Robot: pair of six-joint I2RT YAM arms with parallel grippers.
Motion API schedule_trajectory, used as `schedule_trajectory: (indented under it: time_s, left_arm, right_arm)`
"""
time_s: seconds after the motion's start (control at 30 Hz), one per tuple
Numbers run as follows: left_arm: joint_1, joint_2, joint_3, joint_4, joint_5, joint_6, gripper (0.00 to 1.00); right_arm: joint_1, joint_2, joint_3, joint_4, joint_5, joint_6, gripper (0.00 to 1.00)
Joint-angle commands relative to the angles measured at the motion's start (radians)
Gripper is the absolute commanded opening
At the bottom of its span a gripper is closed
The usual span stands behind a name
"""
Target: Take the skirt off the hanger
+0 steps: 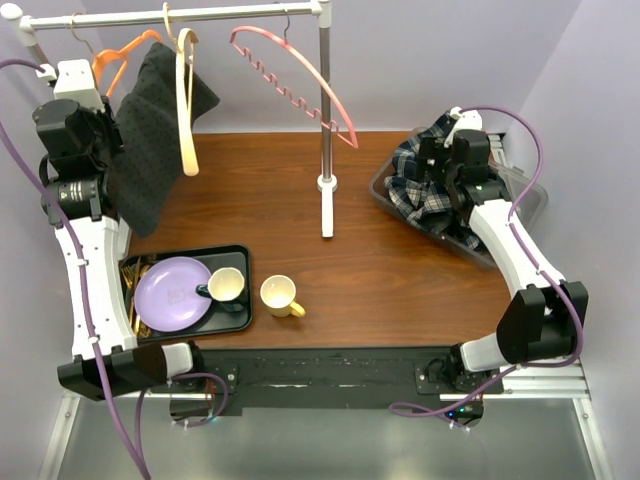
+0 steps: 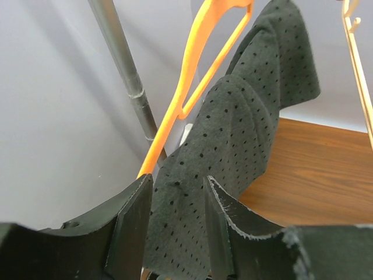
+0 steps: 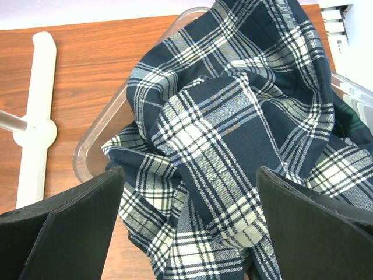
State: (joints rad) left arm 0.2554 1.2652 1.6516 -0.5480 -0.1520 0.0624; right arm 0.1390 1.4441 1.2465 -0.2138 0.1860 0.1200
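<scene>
The skirt (image 1: 150,140), dark grey with small black dots, hangs from an orange hanger (image 1: 115,62) at the rail's left end. My left gripper (image 1: 108,150) is at the skirt's left edge. In the left wrist view the skirt (image 2: 233,128) drapes down off the orange hanger (image 2: 192,64) and a fold of it lies between the left gripper's (image 2: 176,184) two fingers, which stand partly apart and do not pinch it flat. My right gripper (image 3: 189,175) is wide open over a navy plaid garment (image 3: 233,116), holding nothing.
A rail (image 1: 180,15) on a pole (image 1: 325,120) also carries a cream hanger (image 1: 186,100) and a pink hanger (image 1: 300,90). The plaid garment lies in a clear bin (image 1: 530,200) at the right. A black tray (image 1: 240,250) holds a purple plate (image 1: 172,292) and a mug (image 1: 226,285); another mug (image 1: 280,296) stands beside it.
</scene>
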Motion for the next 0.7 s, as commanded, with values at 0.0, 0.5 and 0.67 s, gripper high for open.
schedule_trajectory:
  time_s: [0.0,0.5,0.67]
  left_arm:
    - [0.005,-0.026,-0.023,0.073,-0.006,-0.001,0.45]
    - [0.005,0.007,0.091,0.161,-0.183,0.093,0.63]
    - [0.008,0.049,0.065,0.216,-0.202,0.149,0.7]
  right_arm:
    - [0.01,-0.028,0.004,0.028,-0.02,0.01,0.99]
    - [0.033,-0.018,0.013,0.037,-0.02,0.0,0.99]
    - [0.034,0.001,0.028,0.033,-0.014,-0.006,0.99]
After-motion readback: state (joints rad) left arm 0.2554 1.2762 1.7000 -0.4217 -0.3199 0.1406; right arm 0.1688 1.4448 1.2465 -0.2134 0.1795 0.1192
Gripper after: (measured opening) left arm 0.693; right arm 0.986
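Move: The orange hanger with the skirt on it has its middle about 12 cm ahead of the left hand, some 4 cm to its right and 4 cm above; its near arm slopes down to the fingers. The skirt's middle is roughly 10 cm ahead, 6 cm right and 12 cm below, and the beige hanger's about 8 cm ahead and 17 cm right, level with the hand. From the right hand the orange hanger lies some 58 cm left, 3 cm ahead and 22 cm higher. Beside the orange hanger's near arm and the skirt, the left hand backs off slightly, then rises about 5 cm while shifting some 3 cm left. Its fingers spread from about half open to roughly two thirds as the wrist tips up and turns a little counter-clockwise, the hanger's near end staying close by the left fingertip. ##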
